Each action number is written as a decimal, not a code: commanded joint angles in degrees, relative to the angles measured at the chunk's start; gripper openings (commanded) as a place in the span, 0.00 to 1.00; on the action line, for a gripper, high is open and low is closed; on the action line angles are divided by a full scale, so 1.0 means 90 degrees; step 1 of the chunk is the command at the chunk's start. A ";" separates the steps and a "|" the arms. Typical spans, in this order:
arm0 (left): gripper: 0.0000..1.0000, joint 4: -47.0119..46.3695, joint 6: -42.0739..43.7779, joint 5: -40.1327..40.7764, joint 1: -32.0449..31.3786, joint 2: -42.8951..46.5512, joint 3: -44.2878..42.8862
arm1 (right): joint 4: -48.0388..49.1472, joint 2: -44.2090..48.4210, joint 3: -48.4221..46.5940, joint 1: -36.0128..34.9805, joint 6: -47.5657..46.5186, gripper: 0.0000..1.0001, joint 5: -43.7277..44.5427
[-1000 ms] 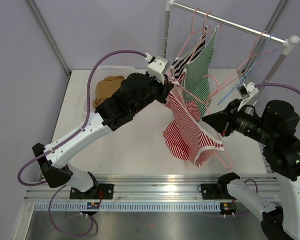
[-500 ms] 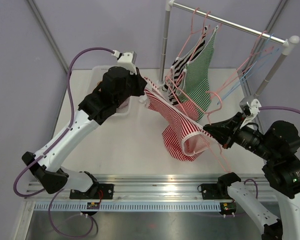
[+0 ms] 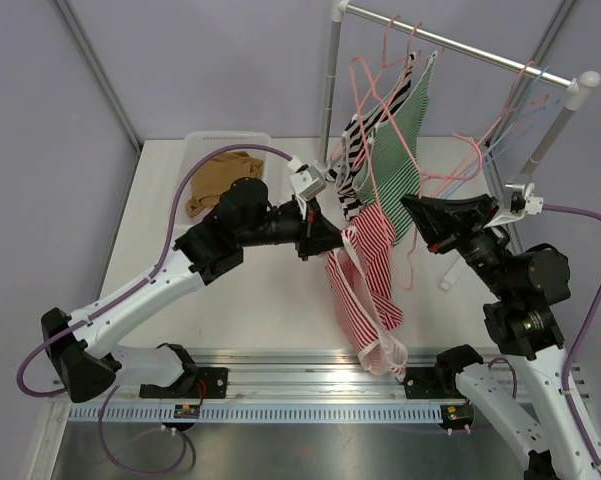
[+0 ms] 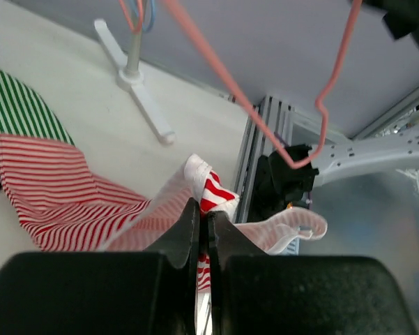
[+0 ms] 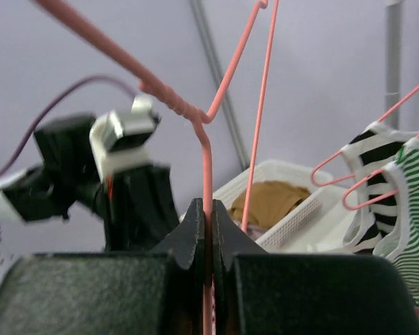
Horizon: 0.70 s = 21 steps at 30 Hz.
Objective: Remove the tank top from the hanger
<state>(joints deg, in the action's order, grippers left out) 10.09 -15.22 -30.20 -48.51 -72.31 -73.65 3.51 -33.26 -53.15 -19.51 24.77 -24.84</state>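
Observation:
The tank top (image 3: 375, 250) is red-and-white striped and hangs in a long drape from my left gripper (image 3: 330, 237) down to the table's front edge. In the left wrist view that gripper (image 4: 202, 209) is shut on a bunched fold of the tank top (image 4: 56, 195). My right gripper (image 3: 408, 208) is raised to the right of the cloth, shut on the thin pink hanger (image 3: 412, 265). The right wrist view shows its jaws (image 5: 207, 209) pinching the hanger's wire (image 5: 206, 157). The hanger (image 4: 293, 157) passes bare above the cloth.
A white clothes rack (image 3: 460, 45) stands at the back right with a black-striped top (image 3: 352, 150), a green-striped top (image 3: 395, 150) and several empty pink and blue hangers (image 3: 510, 110). A white basket (image 3: 212, 140) holding a brown garment sits at the back left. The rack's foot (image 4: 143, 98) rests on the table.
My left gripper swung out to the back left and then back to the centre with the tank top, which now hangs lower. My right gripper rose and tilted the hanger up towards the rack.

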 commanded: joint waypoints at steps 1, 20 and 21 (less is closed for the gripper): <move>0.00 -0.0458 0.0168 0.0100 0.0019 0.0330 0.0536 | 0.1799 -0.0114 -0.0070 -0.0039 0.0519 0.00 0.1563; 0.73 0.1730 -0.0271 0.3120 0.0000 0.0485 0.0410 | -0.4169 -0.2387 -0.3947 -0.0030 -0.0038 0.00 0.5035; 0.76 0.1914 -0.0291 0.3208 0.0000 0.0554 0.0390 | -0.4227 -0.2553 -0.4297 -0.0030 -0.0077 0.00 0.5055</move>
<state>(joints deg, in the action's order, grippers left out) 24.21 -16.97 -6.59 -48.49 -70.83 -67.70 -31.53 -51.59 -84.97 -19.51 26.70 17.21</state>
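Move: Hanging from the shut left fingers, the red-striped tank top has its middle some 8 cm to their right and 18 cm below, level with them; its clear patch of table lies about 6 cm right, 2 cm ahead and 30 cm down. The right hand grips the pink hanger, with the rack bar's right end roughly 18 cm ahead, 21 cm right and 8 cm up, the used hangers 15 cm ahead and 17 cm right, and the green-striped top 22 cm ahead, 2 cm right and 15 cm lower. Lowering the red-striped tank top about 10 cm towards the table while drifting left and forward, the left hand turns counter-clockwise, dips its fingertips, then opens wide and lets go of the cloth. The right hand, still pinching the pink hanger, carries it some 10 cm right, then mostly forward towards the used hangers on the bar, turning about 40 degrees clockwise and tipping down. ##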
